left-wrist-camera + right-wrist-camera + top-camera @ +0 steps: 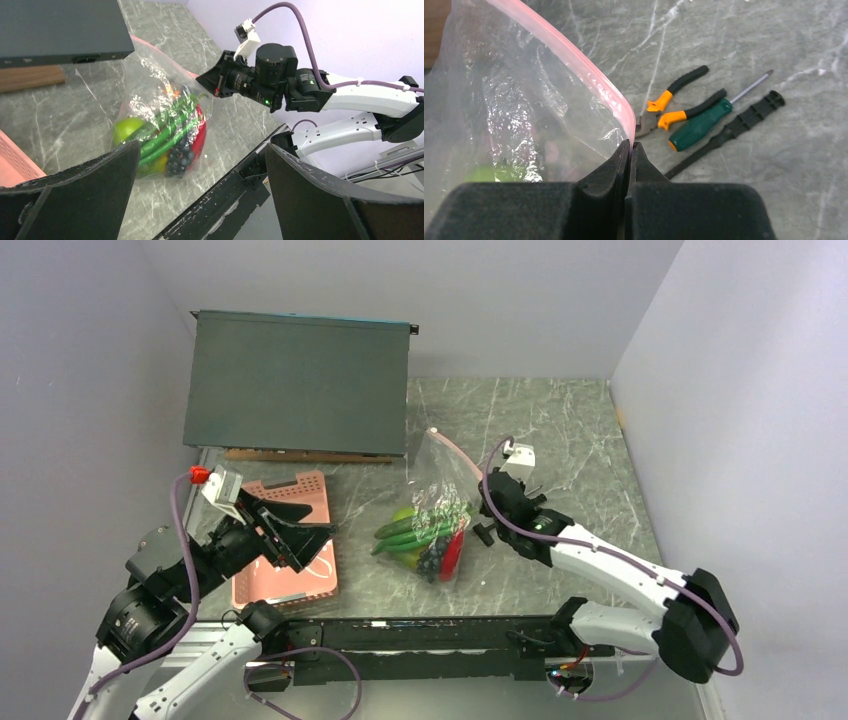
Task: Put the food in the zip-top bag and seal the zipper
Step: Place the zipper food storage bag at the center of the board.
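The clear zip-top bag (440, 490) lies mid-table with the food (425, 540) bunched in its near end. In the left wrist view I see the green apple (127, 129), long green pods (170, 130), dark grapes (179, 157) and red chili (200, 137) inside the bag (150, 85). My right gripper (630, 145) is shut on the pink zipper (589, 70) at one end of the bag's mouth, also seen from the top (487, 498). My left gripper (315, 520) is open and empty over the pink basket, away from the bag (202, 147).
A pink slotted basket (290, 585) lies at the left. A dark flat box (295, 380) sits on a wooden board (300, 455) at the back left. Orange-handled pliers (669, 105), a green-handled screwdriver (699, 125) and a black tool (734, 127) lie right of the bag.
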Motion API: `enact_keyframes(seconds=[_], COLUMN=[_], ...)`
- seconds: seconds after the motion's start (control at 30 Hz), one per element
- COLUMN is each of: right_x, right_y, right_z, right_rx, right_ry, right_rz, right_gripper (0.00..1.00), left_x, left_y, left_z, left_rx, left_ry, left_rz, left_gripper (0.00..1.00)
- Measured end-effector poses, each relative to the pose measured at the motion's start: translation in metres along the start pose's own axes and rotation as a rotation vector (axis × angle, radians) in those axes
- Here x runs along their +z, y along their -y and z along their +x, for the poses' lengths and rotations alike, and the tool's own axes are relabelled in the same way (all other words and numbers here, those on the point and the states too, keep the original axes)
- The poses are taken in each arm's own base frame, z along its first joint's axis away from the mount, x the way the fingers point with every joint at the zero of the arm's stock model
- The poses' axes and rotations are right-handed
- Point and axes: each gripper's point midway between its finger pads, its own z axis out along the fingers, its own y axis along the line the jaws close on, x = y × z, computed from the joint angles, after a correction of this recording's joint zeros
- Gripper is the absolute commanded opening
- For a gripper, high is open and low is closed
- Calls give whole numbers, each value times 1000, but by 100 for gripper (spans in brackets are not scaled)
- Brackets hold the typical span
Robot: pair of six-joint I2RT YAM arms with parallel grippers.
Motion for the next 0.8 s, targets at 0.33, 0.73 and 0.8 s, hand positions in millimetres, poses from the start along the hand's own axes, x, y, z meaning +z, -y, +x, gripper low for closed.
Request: enact_keyframes(seconds=[0.33,0.73,0.8], right_x=[50,43,30], right_y=[-48,-58,-52], right_z=[18,1,-9], right_rx=[-13,-102,-115], right_ry=[-79,-142,-137], right_rz=[-59,-60,-57], right_gripper=[12,87,89], left_x=[3,14,14], left_y=[-21,-24,-24], left_z=[19,11,6], left_rx=[-65,-111,-119], left_ry=[11,42,61], left_rz=[-57,-87,-93], left_gripper=[100,100,100])
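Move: The right gripper already holds one end of the bag's pink zipper. The board's centre, where the bag is to lie, is about 10 cm to its left, level fore and aft and 12 cm below. The food in the bag hangs or rests some 10 cm left, 6 cm back and 10 cm below; the pliers lie 4 cm ahead and 3 right, the hammer about 6 right and level, both some 13 below. From the left gripper the board's centre is about 17 cm ahead, 15 right and 34 below. Swing the right gripper left and forward, sinking as it goes, about 6 cm left and 4 cm each forward and down, to lay the zipper end over towards the board's centre. Then open the fingers wide, let go of the zipper and lift off some 4 cm, easing back to the right. Let the empty left gripper sink 2 to 3 cm and edge forward, still wide open. ##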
